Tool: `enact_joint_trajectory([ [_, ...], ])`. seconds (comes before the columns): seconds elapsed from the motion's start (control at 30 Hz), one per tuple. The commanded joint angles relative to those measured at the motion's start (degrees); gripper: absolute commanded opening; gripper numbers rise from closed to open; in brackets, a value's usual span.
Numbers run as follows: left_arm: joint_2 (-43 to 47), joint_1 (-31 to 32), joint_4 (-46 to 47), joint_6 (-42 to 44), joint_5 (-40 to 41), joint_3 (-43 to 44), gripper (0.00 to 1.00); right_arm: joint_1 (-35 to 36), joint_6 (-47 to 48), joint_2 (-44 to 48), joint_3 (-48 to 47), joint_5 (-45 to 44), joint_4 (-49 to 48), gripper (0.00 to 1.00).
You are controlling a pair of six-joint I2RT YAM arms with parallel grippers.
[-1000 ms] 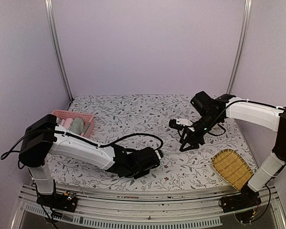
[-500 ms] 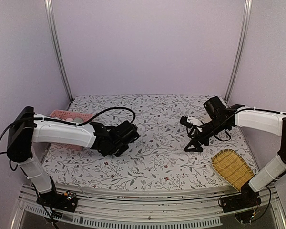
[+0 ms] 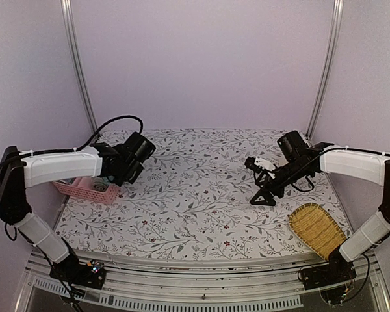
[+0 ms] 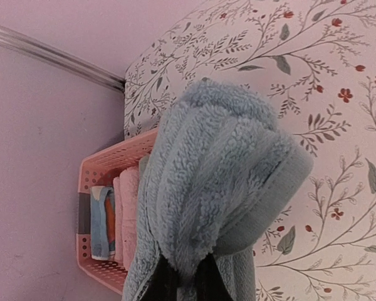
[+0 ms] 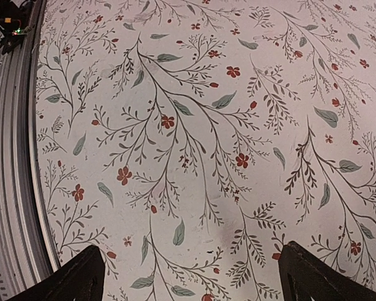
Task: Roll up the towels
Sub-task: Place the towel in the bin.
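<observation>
A rolled light blue towel (image 4: 219, 182) fills the left wrist view, hanging over the near rim of the pink basket (image 4: 97, 172). My left gripper (image 4: 182, 283) is shut on its lower end, and the dark fingers show just under the cloth. In the top view the left gripper (image 3: 112, 177) sits at the basket's right end (image 3: 84, 189). My right gripper (image 3: 260, 195) is open over bare floral tablecloth at the right. Its two fingertips stand far apart in the right wrist view (image 5: 194, 276) with nothing between them.
The basket holds a rolled pink towel (image 4: 128, 210) and a blue and orange roll (image 4: 102, 221). A woven bamboo tray (image 3: 317, 229) lies at the front right. A metal frame post (image 4: 56, 58) runs along the wall behind the basket.
My left arm swung from the table's front middle back and left to the basket, carrying the blue towel. My right gripper opened wide and shifted slightly right.
</observation>
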State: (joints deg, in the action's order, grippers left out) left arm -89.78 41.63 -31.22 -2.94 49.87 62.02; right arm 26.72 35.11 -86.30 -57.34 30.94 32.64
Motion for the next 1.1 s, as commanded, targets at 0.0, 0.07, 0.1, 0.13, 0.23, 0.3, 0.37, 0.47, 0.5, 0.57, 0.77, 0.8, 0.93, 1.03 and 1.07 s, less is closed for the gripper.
enact_joint_trajectory([
  [0.0,1.3,-7.4,-0.6,1.3,2.6,2.4,0.00,0.1,-0.6,0.4,0.6,1.4,-1.0,0.99],
  [0.07,0.9,-10.6,-0.6,1.9,1.4,3.8,0.00,0.1,-0.5,0.2,0.7,1.5,-0.8,0.99],
  [0.1,0.6,-12.1,-0.6,2.2,1.3,4.6,0.00,0.1,-0.4,0.1,0.7,1.6,-0.7,0.99],
  [0.13,0.0,-13.3,-0.7,2.8,1.4,5.4,0.00,0.1,-0.4,0.1,0.5,1.6,-0.7,0.99],
  [0.23,-1.9,-16.3,-1.1,2.9,1.6,7.3,0.00,0.1,-0.5,0.1,0.5,1.8,-0.7,0.99],
  [0.3,-3.6,-17.7,-1.2,3.0,1.2,7.9,0.00,0.1,-0.4,0.1,0.6,1.5,-0.7,0.99],
  [0.37,-5.3,-18.6,-0.9,3.6,1.2,8.0,0.00,0.1,-0.2,0.0,0.6,0.9,-0.5,0.99],
  [0.47,-8.0,-19.5,-0.6,3.6,2.0,8.3,0.00,0.1,-0.2,0.5,0.9,0.8,-0.5,0.99],
  [0.5,-8.6,-19.5,-0.4,3.1,2.0,8.3,0.00,0.1,-0.3,0.7,1.1,0.9,-0.5,0.99],
  [0.57,-9.6,-19.7,0.8,2.9,2.2,7.8,0.00,0.1,-0.2,1.0,1.4,0.9,-0.5,0.99],
  [0.77,-13.0,-20.2,4.2,3.9,0.8,7.6,0.00,0.1,-0.1,0.7,2.0,-0.7,-0.5,0.99],
  [0.8,-13.7,-20.2,4.2,3.9,0.6,7.7,0.00,0.1,-0.1,0.6,2.0,-0.8,-0.4,0.99],
  [0.93,-15.0,-20.2,4.4,3.3,-0.5,7.7,0.00,0.1,0.0,0.1,2.0,-0.8,-0.3,0.99],
  [1.03,-15.3,-20.2,5.1,2.9,-1.6,7.4,0.00,0.1,0.2,-0.6,1.8,-0.7,-0.1,0.99],
  [1.07,-15.4,-20.2,5.3,2.8,-2.1,7.3,0.00,0.1,0.2,-0.8,1.8,-0.7,-0.1,0.99],
])
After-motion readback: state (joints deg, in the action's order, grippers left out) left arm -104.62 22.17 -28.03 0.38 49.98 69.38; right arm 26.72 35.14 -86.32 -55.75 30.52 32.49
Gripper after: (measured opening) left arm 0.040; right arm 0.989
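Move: The left hand holds the rolled light-blue towel, and the middle of the pink bin lies about 14 cm to its left, 5 cm ahead and some 11 cm below. In the bin, the grey roll stands about 11 cm left and 4 cm ahead of that hand, and the pink towels some 17 cm left and 4 cm ahead, both about 10 cm below. From the idle right hand, the bin is roughly 60 cm left, 12 cm ahead and 8 cm below. Still pinching the rolled blue towel, the left hand carries it left about 11 cm and forward some 7 cm towards the bin, rising about 3 cm on the way and swinging nearly 20 degrees counter-clockwise. Over the right half of the bin the sideways travel stops and the hand sinks about 7 cm, slower towards the end, fingers staying shut. ##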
